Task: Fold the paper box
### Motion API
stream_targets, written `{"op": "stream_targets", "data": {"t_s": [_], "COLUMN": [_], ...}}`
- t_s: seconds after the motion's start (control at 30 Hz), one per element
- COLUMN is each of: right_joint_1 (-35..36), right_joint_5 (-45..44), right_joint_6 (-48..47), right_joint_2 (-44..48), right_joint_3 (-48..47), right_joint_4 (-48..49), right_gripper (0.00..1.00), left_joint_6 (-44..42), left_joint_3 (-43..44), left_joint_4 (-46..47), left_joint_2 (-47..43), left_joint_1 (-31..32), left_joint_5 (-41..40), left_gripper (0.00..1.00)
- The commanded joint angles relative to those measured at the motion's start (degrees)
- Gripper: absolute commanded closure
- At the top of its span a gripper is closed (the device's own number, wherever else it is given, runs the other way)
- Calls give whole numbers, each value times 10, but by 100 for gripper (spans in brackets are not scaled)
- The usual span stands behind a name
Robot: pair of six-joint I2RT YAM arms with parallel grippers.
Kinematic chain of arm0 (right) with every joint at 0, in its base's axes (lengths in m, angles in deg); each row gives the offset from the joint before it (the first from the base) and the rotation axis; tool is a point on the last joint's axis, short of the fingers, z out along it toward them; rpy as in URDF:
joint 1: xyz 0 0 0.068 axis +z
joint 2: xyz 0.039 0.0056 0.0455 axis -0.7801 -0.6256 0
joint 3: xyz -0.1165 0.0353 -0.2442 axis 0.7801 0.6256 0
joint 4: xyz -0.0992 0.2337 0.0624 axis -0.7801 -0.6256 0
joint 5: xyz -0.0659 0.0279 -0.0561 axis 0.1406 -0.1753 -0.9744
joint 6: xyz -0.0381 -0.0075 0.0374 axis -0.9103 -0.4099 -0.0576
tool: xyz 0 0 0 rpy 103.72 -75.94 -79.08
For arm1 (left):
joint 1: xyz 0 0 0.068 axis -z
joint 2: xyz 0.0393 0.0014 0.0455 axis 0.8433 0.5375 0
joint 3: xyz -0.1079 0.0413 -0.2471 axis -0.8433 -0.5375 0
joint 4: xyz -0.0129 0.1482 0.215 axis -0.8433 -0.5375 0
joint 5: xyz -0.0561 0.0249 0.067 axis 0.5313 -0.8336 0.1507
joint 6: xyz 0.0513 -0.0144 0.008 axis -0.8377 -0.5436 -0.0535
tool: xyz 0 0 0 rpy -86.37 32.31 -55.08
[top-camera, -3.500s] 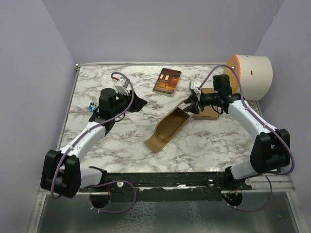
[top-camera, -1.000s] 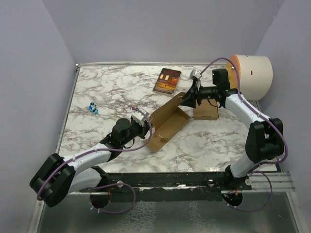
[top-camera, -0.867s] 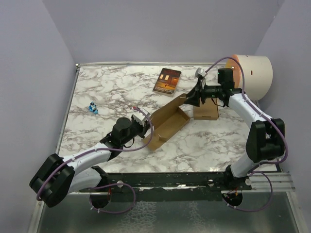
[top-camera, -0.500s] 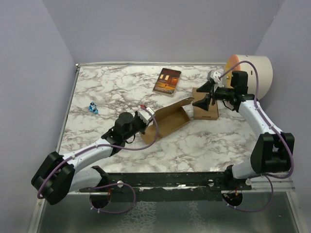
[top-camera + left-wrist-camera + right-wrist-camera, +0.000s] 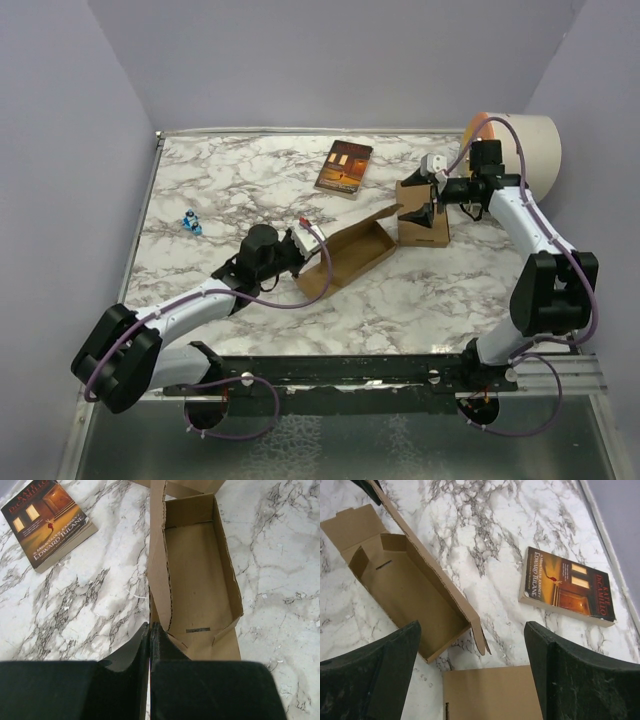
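Note:
The paper box (image 5: 352, 253) is an open brown cardboard tray lying slantwise mid-table, its interior showing (image 5: 197, 580) with one end flap raised at the far end. My left gripper (image 5: 303, 262) is shut on the tray's left long wall near its near end; the fingers (image 5: 150, 632) meet on the thin cardboard edge. My right gripper (image 5: 418, 203) is open and clear of the tray, hovering past its far end. In the right wrist view the tray (image 5: 405, 590) lies ahead of the wide-apart fingers (image 5: 475, 680), with nothing between them.
A second brown carton (image 5: 425, 232) lies flat under the right gripper (image 5: 490, 692). A dark red-brown book (image 5: 344, 167) lies at the back centre. A small blue toy (image 5: 190, 222) sits at the left. A cream and orange roll (image 5: 520, 155) stands at the back right corner.
The right gripper let go of the box's far flap, opened wide and drew back to the right. The left gripper closed on the box wall.

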Motion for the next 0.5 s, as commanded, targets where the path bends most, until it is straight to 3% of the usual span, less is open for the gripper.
{"op": "stream_targets", "data": {"t_s": [0.0, 0.2, 0.47], "right_joint_1": [13, 54, 73], "right_joint_5": [0, -67, -96], "right_joint_6": [-106, -105, -139], "right_joint_2": [-33, -46, -64], "right_joint_3": [-43, -57, -70], "right_joint_4": [-106, -92, -131], "right_gripper": [16, 22, 48], "left_joint_6": [-16, -25, -29], "left_joint_3": [28, 37, 55], "left_joint_4": [3, 3, 3], "left_joint_2": [9, 15, 39], "left_joint_1": [-11, -23, -37], "left_joint_5": [61, 93, 127], "left_gripper": [100, 100, 100]}}
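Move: The upturned far-right end of the box's long side panel is my right hand's target: about 5 cm to the left, 1 cm back and 4 cm below it. Roughly 16 cm below that hand, the open tray's middle lies 12 cm left and 12 cm back, the closed box 8 cm right and 1 cm farther out, the book 16 cm left and 16 cm ahead. From my left hand, still pinching the panel's near end, that far end is some 22 cm right, 13 cm ahead and 1 cm higher. I bring my open right hand about 3 cm left and a little over 2 cm down, sinking first and then sliding left, so its fingers come astride the panel's far end and close about a third of the way, not yet gripping. My left hand keeps its pinch on the near end, lifts about 1 cm with a slight shift right, and turns clockwise some 5 degrees. ##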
